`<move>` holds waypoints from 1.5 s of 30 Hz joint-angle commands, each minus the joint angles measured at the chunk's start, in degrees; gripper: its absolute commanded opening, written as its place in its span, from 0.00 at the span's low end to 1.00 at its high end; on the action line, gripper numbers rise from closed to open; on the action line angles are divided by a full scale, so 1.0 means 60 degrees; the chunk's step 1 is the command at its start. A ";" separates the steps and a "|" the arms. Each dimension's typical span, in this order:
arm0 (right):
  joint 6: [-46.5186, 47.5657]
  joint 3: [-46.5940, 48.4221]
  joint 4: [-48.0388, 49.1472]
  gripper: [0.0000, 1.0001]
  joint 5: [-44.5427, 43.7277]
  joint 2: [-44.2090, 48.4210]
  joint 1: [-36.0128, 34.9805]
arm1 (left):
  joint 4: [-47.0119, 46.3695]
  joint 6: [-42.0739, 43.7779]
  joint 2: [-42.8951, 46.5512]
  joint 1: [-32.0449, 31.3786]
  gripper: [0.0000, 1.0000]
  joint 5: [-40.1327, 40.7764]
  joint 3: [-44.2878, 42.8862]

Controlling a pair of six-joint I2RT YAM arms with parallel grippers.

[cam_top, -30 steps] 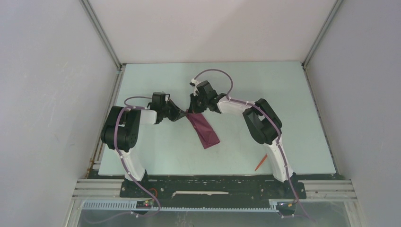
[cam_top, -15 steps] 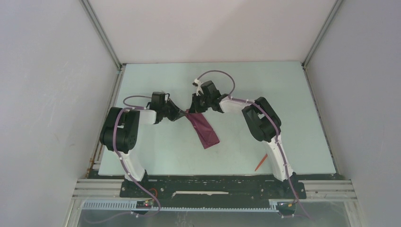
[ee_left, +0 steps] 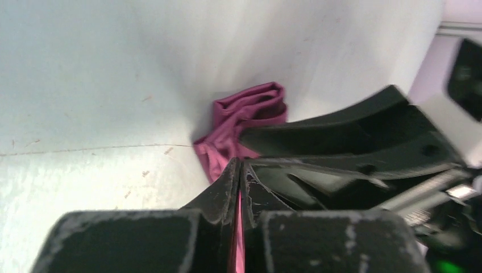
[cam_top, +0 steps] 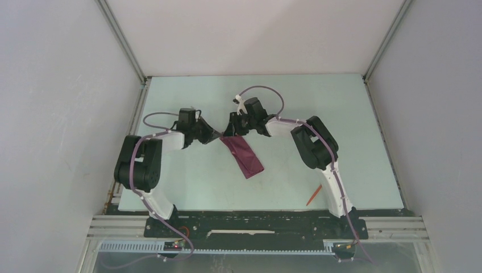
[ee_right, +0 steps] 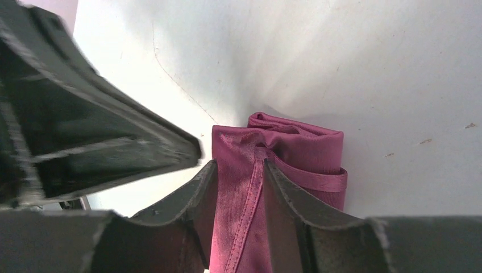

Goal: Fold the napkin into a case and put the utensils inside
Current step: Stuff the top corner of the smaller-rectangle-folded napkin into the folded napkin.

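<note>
The plum-purple napkin (cam_top: 243, 156) lies folded as a narrow case, slanting across the middle of the table. My left gripper (cam_top: 218, 137) is at its far end, shut on a thin edge of the cloth (ee_left: 239, 170). My right gripper (cam_top: 231, 133) is at the same end, opening around a thicker fold of the cloth that fills its jaws (ee_right: 241, 193). The two grippers nearly touch. One slim orange-red utensil (cam_top: 313, 195) lies on the table beside the right arm's base. The spoon is not in view.
The right gripper's black fingers (ee_left: 352, 133) cross the left wrist view close to the cloth (ee_left: 250, 108). The left gripper's fingers (ee_right: 113, 142) fill the left of the right wrist view. White walls enclose the pale table (cam_top: 187, 176) on three sides.
My left arm has swung its elbow outward to the left, and the napkin's far end has shifted slightly left with it. My right gripper has barely moved.
</note>
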State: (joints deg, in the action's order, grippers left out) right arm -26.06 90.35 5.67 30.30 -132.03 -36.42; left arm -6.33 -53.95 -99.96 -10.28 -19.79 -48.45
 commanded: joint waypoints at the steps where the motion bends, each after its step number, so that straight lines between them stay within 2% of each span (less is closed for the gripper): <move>1: 0.0755 -0.0024 -0.0567 0.45 -0.0653 0.0033 -0.0144 | 0.0234 0.0294 0.1447 0.0363 0.06 0.0059 -0.0216; 7: 0.1269 0.0447 -0.1335 0.46 -0.0950 0.0014 -0.0403 | 0.0808 0.0645 0.1961 0.0789 0.07 -0.0061 -0.0018; 11: 0.1362 0.0826 -0.1954 0.58 -0.1343 0.0107 -0.0517 | 0.0379 0.0456 0.2103 0.0780 0.06 -0.0227 0.0450; 21: 0.3046 0.2176 -0.4571 0.59 -0.3972 0.0572 -0.1356 | 0.0174 0.0649 0.2552 0.0803 0.05 -0.0125 0.1312; 29: 0.3198 0.2094 -0.4680 0.63 -0.4111 0.1099 -0.1443 | -0.0014 0.0672 0.2847 0.0805 0.04 -0.0237 0.1921; 35: 0.2914 0.1771 -0.4240 0.66 -0.3400 0.1602 -0.1254 | -0.0106 0.0658 0.2964 0.0805 0.03 -0.0279 0.2117; 45: 0.2956 0.1448 -0.4006 0.66 -0.3666 0.1427 -0.1105 | -0.1068 0.0086 0.2143 0.0806 0.04 -0.0892 0.2181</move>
State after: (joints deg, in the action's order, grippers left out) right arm -8.69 100.55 -20.14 9.45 -125.56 -43.09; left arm -8.82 -52.27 -86.17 -5.61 -23.22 -36.05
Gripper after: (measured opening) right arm 0.662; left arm 0.045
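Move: The napkin's top end, with the open fold mouth, lies practically under the right fingers: about 1 cm back, 1 cm to the right and 1 cm below. The strip's bottom end is some 17 cm back and 10 cm to the right of that hand; the shut left fingertips hover about 4 cm to its left, level fore and aft. From the left hand, the same top end is roughly 4 cm right, 1 cm back and 2 cm down. Up and leftward first, the shut left fingers hop some 6 cm, then draw back and sink, ending clear of the napkin's top end. The right hand meanwhile eases back about 2 cm over the top end, tips its fingers some 25 degrees steeper down and spreads them wider, then lifts about 4 cm off the cloth. ##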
